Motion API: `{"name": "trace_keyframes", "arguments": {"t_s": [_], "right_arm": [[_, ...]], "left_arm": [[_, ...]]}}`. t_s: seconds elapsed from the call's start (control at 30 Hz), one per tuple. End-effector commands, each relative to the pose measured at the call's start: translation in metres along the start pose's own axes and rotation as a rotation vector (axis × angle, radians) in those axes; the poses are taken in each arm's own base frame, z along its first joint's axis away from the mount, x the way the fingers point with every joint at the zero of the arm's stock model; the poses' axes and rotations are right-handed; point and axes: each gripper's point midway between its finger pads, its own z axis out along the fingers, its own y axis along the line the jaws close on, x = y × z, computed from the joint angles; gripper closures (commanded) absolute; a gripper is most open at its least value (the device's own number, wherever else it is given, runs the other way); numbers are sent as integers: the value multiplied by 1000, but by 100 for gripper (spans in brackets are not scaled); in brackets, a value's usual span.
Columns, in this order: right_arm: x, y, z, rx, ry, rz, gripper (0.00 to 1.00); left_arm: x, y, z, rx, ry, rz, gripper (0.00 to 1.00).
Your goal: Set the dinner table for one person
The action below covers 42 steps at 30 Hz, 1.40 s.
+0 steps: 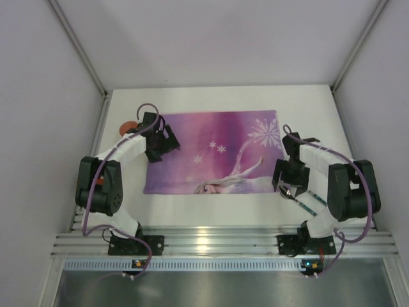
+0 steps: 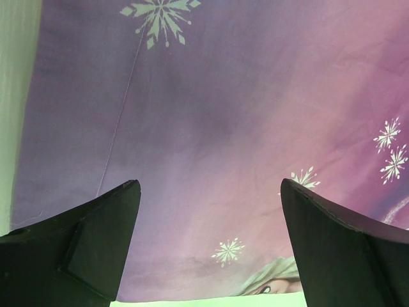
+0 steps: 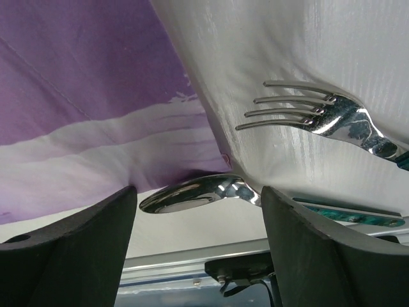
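The dinner table (image 1: 211,99) is a wide white top with a purple snowflake placemat (image 1: 211,150) lying in its middle. My left gripper (image 1: 161,144) hovers over the placemat's left part, open and empty. In the left wrist view the placemat (image 2: 211,115) fills the space between the spread fingers of the left gripper (image 2: 208,185). My right gripper (image 1: 285,174) hangs at the placemat's near right corner, open. In the right wrist view a shiny spoon (image 3: 192,194) lies on the table, its bowl between the tips of the right gripper (image 3: 198,190), ungripped. A fork (image 3: 319,115) lies further right.
The green-handled cutlery (image 1: 308,201) lies partly under the right arm, close to the aluminium rail (image 1: 217,240) at the near edge. A small red-orange object (image 1: 128,126) sits behind the left arm near the left wall. Grey walls enclose three sides.
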Motion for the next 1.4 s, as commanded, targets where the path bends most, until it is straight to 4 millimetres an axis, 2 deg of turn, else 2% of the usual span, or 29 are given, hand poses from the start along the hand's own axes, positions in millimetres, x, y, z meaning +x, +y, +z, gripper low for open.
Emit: {"name": "trace_keyframes", "arguments": {"t_s": [0.0, 0.13, 0.17, 0.27, 0.33, 0.37, 0.47, 0.57, 0.63, 0.83, 0.97, 1.0, 1.07, 1.1, 1.17, 1.2, 1.23, 1.27, 1.3, 1.37], "right_arm": [[-14, 2, -1, 38, -40, -27, 22], [-18, 1, 3, 60, -42, -39, 41], [-19, 1, 5, 68, -33, -40, 55], [-23, 1, 2, 78, -37, -49, 70], [-27, 1, -3, 81, -52, -50, 73], [-30, 2, -8, 77, -66, -49, 78], [-31, 1, -23, 85, -86, -57, 86], [-34, 2, -39, 77, -120, -63, 88], [-35, 3, -45, 68, -134, -63, 98], [-29, 7, -53, 19, -137, -78, 100], [-38, 23, -77, -64, -177, -65, 100], [-48, 32, -90, -96, -210, -62, 100], [-56, 43, -96, -127, -198, -52, 100], [-69, 50, -109, -148, -235, -48, 100], [-77, 66, -109, -193, -203, -42, 100], [-89, 75, -121, -221, -233, -40, 100], [-94, 79, -123, -225, -234, -39, 100], [-100, 84, -116, -221, -212, -37, 100], [-113, 92, -127, -241, -242, -37, 100], [-131, 104, -126, -245, -242, -37, 100]], "left_arm": [[-11, -10, -9, 48, -55, -2, 4], [-11, -8, -10, 47, -62, 1, 4], [-10, -7, -9, 42, -58, -1, 4], [-9, -5, -8, 37, -54, 2, 4], [-9, -5, -7, 36, -55, 4, 5], [-8, -5, -7, 35, -54, 5, 5], [-9, -4, -5, 33, -53, 8, 5], [-8, -4, -4, 29, -49, 8, 5], [-9, -5, -3, 32, -48, 10, 5], [-9, -8, 1, 38, -33, 10, 5], [-11, -10, 1, 39, -30, 17, 5], [-10, -9, 2, 36, -27, 22, 5], [-13, -12, 1, 41, -27, 27, 5], [-12, -12, 3, 40, -18, 31, 5], [-14, -15, 4, 42, -15, 39, 5], [-14, -14, 5, 35, -9, 43, 5], [-16, -15, 3, 34, -13, 47, 6], [-17, -15, 3, 33, -14, 50, 6], [-17, -15, 3, 33, -12, 57, 6], [-18, -16, 2, 34, -15, 63, 6]]}}
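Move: The spoon lies nearly under the open right hand, its bowl between the fingers and its middle about 3 cm back, 3 cm right and 2 cm below. The placemat's near right corner is only 1 cm ahead, level sideways; the fork's middle is some 8 cm right and 2 cm back. From the left hand, hovering over the placemat, the spoon is roughly 45 cm right, 19 cm back and 6 cm lower. The right fingers sink a touch and shut on the spoon by its bowl end, easing a little forward as they close. They lift it slowly at first, then swiftly, carrying it forward and up, about 14 cm out and 12 cm higher, with a smaller shift left over the placemat; the wrist tilts so the fingertips swing forward some 15 degrees. ##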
